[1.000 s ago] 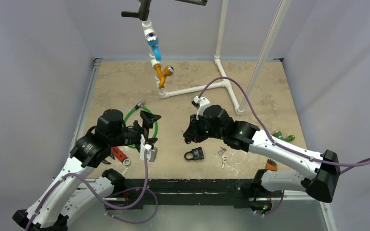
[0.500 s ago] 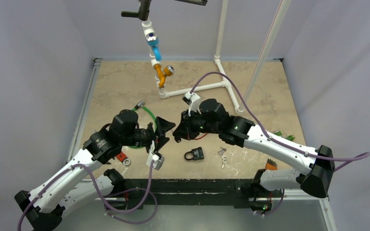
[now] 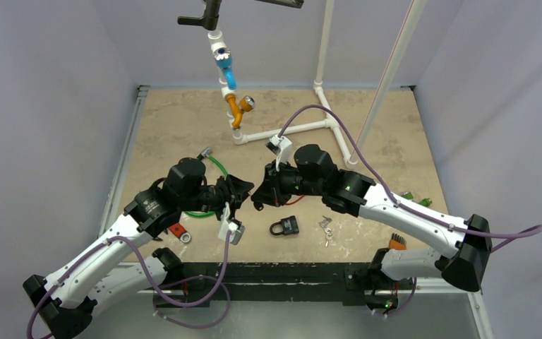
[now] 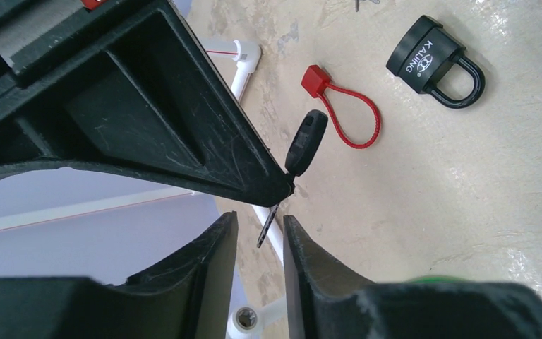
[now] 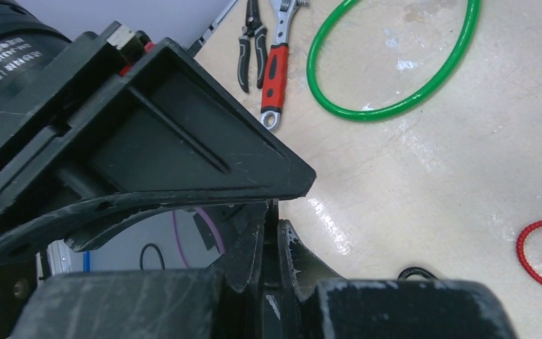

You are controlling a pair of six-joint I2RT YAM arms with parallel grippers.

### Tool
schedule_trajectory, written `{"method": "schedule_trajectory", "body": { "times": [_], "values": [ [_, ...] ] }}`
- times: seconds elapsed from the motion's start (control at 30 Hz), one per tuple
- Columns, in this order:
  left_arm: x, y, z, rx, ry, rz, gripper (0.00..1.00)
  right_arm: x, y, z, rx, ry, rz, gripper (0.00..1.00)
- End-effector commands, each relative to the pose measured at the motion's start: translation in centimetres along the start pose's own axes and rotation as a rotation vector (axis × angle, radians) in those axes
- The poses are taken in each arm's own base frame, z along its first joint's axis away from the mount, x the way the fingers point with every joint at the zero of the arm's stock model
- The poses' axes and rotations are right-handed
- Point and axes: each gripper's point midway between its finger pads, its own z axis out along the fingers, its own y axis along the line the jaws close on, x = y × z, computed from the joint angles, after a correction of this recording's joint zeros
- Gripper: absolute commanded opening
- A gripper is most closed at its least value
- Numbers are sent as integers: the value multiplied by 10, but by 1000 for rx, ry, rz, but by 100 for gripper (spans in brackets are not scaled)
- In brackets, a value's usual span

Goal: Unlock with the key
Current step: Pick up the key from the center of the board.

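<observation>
The black padlock [image 3: 284,226] [image 4: 427,60] lies flat on the table between the arms, shackle closed. My right gripper [image 3: 259,200] [image 5: 274,224] is shut on the key, which it holds up above the table. The key's black head [image 4: 306,141] shows in the left wrist view, and its metal blade [image 4: 268,227] points into the gap of my left gripper [image 3: 247,189] [image 4: 261,220]. The left jaws stand narrowly apart on either side of the blade, with daylight on both sides. The two grippers meet tip to tip left of the padlock.
A red cable seal [image 4: 346,106] lies near the padlock. Loose keys [image 3: 326,227] rest to its right. A green cable loop [image 3: 215,185] [image 5: 395,63], a red-handled wrench [image 3: 178,231] [image 5: 275,70] and pliers [image 5: 248,42] lie on the left. A white pipe frame [image 3: 282,131] stands behind.
The left arm has swung right and the right arm left and back, bringing the grippers together. The left jaws have narrowed around the key's blade.
</observation>
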Motion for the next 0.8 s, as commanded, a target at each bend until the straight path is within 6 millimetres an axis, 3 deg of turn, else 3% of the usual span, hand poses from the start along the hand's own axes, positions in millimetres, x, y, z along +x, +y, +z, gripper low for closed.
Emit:
{"method": "schedule_trajectory", "body": {
  "times": [0.0, 0.23, 0.4, 0.43, 0.57, 0.6, 0.67, 0.77],
  "values": [
    [-9, 15, -4, -34, -19, 53, 27, -23, 21, -10, -79, -76, -39, 0],
    [-18, 16, -7, -53, -44, 80, 0, -28, 24, -5, -95, -82, -37, 0],
    [-17, 6, -8, -52, -36, 142, 0, -34, 18, -5, -80, -99, -10, 0],
    [-15, 5, -8, -57, -26, 156, 0, -35, 15, -6, -80, -104, 4, 4],
    [3, 18, -7, -153, 73, 276, 0, -45, -4, -16, -81, -121, 96, 45],
    [11, 23, -7, -183, 120, 315, 0, -48, -11, -21, -77, -131, 123, 51],
    [21, 38, -8, -266, 186, 391, 0, -53, -25, -30, -73, -155, 169, 56],
    [27, 55, -12, -351, 245, 455, 0, -49, -27, -37, -116, -147, 209, 60]
  ]
}}
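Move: The key is still pinched in the closed right fingertips, its bow back and its blade reaching between the part-open left fingers. From the left hand its middle lies some 2 cm back, 2 cm right and 1 cm below. From the right hand, the left fingertips are about 3 cm left and 1 cm ahead. On the board, from the left hand, lie the padlock, roughly 3 cm back and 10 cm right, and the red loop, 7 cm ahead and 15 cm right, both about 21 cm down. The left fingers close the last third of their opening and pinch the key by its blade in mid-air, hardly shifting. Only then do the right fingers open and let go, that hand pulling away about 5 cm forward and 3 cm right, up slightly. At the end the left hand, keeping its pinch, carries the key some 2 cm forward, rolling about 20 degrees so its forward side rises. ##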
